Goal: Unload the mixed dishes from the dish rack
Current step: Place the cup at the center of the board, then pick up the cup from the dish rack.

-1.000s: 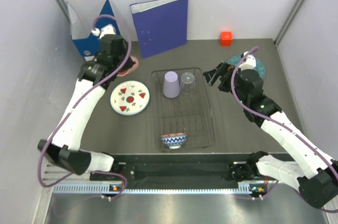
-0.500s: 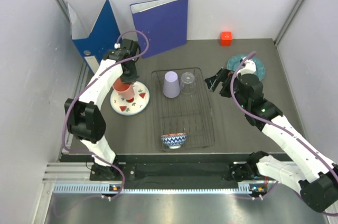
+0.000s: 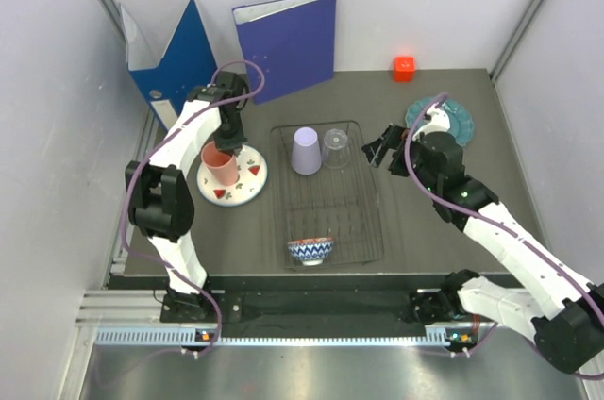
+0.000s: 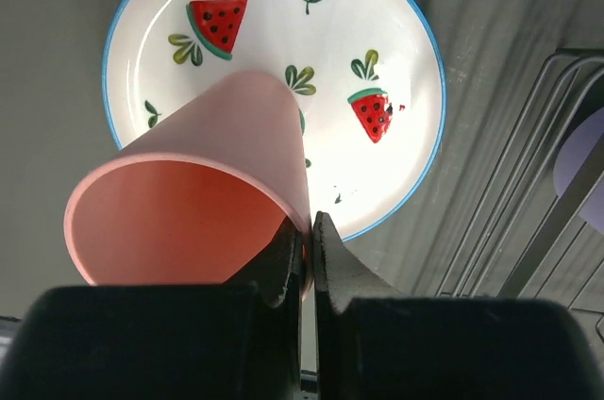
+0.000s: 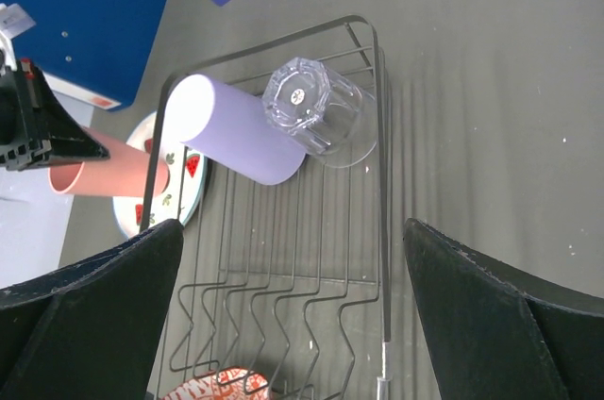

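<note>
My left gripper (image 3: 229, 143) is shut on the rim of the pink cup (image 3: 220, 166), one finger inside and one outside. The pink cup (image 4: 198, 221) hangs tilted over the white plate (image 4: 283, 60) with red wedge marks, left of the dish rack (image 3: 376, 194). In the rack's far end lie the lavender cup (image 3: 306, 150) and the clear glass tumbler (image 3: 335, 147). The patterned bowl (image 3: 310, 250) sits at its near end. My right gripper (image 5: 293, 230) is open above the rack's right side, holding nothing. The teal plate (image 3: 457, 118) lies on the table behind the right arm.
Two blue binders (image 3: 288, 41) (image 3: 170, 56) stand at the back of the table. A small red cube (image 3: 404, 66) sits at the back right. White walls close in both sides.
The left arm has come down toward the white plate, carrying the pink cup. The right gripper has come down slightly.
</note>
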Tool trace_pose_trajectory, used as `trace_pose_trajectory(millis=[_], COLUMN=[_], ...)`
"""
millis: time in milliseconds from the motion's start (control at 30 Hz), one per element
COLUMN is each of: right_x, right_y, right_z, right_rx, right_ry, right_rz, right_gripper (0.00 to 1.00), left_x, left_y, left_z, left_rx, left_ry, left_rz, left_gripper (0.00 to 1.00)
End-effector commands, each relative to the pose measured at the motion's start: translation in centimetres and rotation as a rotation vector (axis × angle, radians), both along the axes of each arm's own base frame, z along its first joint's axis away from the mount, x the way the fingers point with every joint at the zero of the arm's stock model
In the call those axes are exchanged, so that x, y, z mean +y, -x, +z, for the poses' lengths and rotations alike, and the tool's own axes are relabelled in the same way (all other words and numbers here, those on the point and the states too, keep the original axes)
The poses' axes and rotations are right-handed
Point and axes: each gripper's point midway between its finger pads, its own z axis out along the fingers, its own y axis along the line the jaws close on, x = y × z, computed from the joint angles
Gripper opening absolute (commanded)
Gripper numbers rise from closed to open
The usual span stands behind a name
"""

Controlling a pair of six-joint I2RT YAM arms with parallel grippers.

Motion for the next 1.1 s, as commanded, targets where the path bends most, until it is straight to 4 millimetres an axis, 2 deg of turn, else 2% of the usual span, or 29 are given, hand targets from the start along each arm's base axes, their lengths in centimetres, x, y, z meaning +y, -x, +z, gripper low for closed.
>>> trace_pose_trajectory(millis=[0,67,100,167,200,233,400,433,500,533,567,600,633,667,700,733,767,800,833,867,900,1000,1067], right_x=[0.9,1.0,1.1,1.3,1.3,1.4,1.5,1.4,0.9,0.7,0.3,0.1,-0.3,-0.6,-0.8,-1.0,-1.3,-1.5,-1.7,-2.0,-2.2,-2.9,-3.2], right_y=[-0.3,-0.4,-0.4,-0.4,-0.5,-0.5,-0.4,-0.3,-0.3,-0.1,-0.2,-0.1,0.1,0.0,0.0,0.0,0.2,0.2,0.4,0.5,0.6,1.0,1.2], right_z=[1.1,1.0,0.9,0.9,0.9,1.0,1.1,1.4,1.5,2.2,2.5,2.3,2.6,2.4,2.8,2.8,2.3,2.4,2.5,2.3,2.3,2.5,2.3], right_rx=[-0.036,-0.036,-0.032,-0.031,-0.031,-0.033,-0.033,-0.04,-0.052,-0.078,-0.095,-0.098,-0.111,-0.108,-0.113,-0.112,-0.092,-0.092,-0.093,-0.087,-0.085,-0.092,-0.089], right_ry=[-0.02,-0.021,-0.021,-0.02,-0.018,-0.019,-0.02,-0.023,-0.016,-0.025,-0.019,-0.011,-0.001,0.012,0.02,0.04,0.061,0.069,0.074,0.083,0.088,0.094,0.107], right_rz=[0.025,0.028,0.031,0.034,0.034,0.036,0.039,0.036,0.017,0.011,-0.005,-0.01,-0.017,-0.03,-0.035,-0.038,-0.044,-0.048,-0.05,-0.059,-0.066,-0.084,-0.092], right_gripper=[1.0,1.0,1.0,1.0,1.0,1.0,1.0,1.0,1.0,1.0,1.0,1.0,1.0,1.0,1.0,1.0,1.0,1.0,1.0,1.0,1.0,1.0,1.0], left_x=[-0.1,-0.3,-0.4,-0.6,-0.7,-0.7,-0.8,-1.0,-2.0,-2.5,-4.5,-5.9,-6.9,-9.4,-10.8,-11.8,-13.9,-14.7,-15.6,-17.0,-17.0,-17.9,-18.3], left_y=[-0.4,-1.0,-1.2,-1.9,-2.1,-2.5,-3.2,-3.2,-3.3,-2.6,-3.2,-3.1,-1.9,-1.2,-1.6,-1.3,-0.8,-0.9,-1.4,-1.1,-1.9,-2.4,-3.1], left_z=[1.2,2.3,3.0,5.0,5.7,7.4,11.6,13.4,15.5,16.8,18.5,19.4,18.7,18.5,19.3,17.2,16.3,15.1,13.1,12.2,10.8,8.5,7.9], left_rx=[-0.021,-0.057,-0.072,-0.126,-0.145,-0.186,-0.298,-0.343,-0.418,-0.472,-0.571,-0.629,-0.645,-0.665,-0.737,-0.705,-0.686,-0.667,-0.622,-0.603,-0.585,-0.542,-0.559], left_ry=[0.016,0.026,0.031,0.047,0.048,0.055,0.079,0.099,0.154,0.182,0.228,0.268,0.288,0.312,0.319,0.303,0.307,0.28,0.253,0.242,0.184,0.152,0.153], left_rz=[-0.013,-0.019,-0.018,-0.02,-0.02,-0.018,-0.014,-0.011,-0.005,-0.015,-0.058,-0.086,-0.117,-0.179,-0.226,-0.259,-0.32,-0.347,-0.36,-0.388,-0.357,-0.362,-0.366], left_gripper=[0.07,0.17,0.26,0.33,0.43,0.45,0.58,0.59,0.63,0.69,0.82,0.88,0.9,0.99,0.99,0.99,0.99,0.99,0.99,0.99,0.99,0.99,0.99])
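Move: The left fingers still pinch the right-hand rim of the pink cup, whose middle lies some 3 cm left, 1 cm back and 5 cm below; the watermelon plate's middle is straight below, about 11 cm down. Their next goal, the upturned purple cup in the rack, stands roughly 19 cm right, 3 cm ahead and 4 cm lower, with the clear glass 7 cm farther right, level with it. From the right hand the purple cup is about 15 cm left, 11 cm ahead and 14 cm below. The left fingers let go of the pink cup's rim, opening from nearly shut to fully wide as the hand climbs about 16 cm off the plate. It then sweeps some 18 cm right towards the purple cup in the rack and sinks roughly 8 cm at the end, fingertips swung up and forward by about 30 degrees and the hand turned some 20 degrees clockwise. ##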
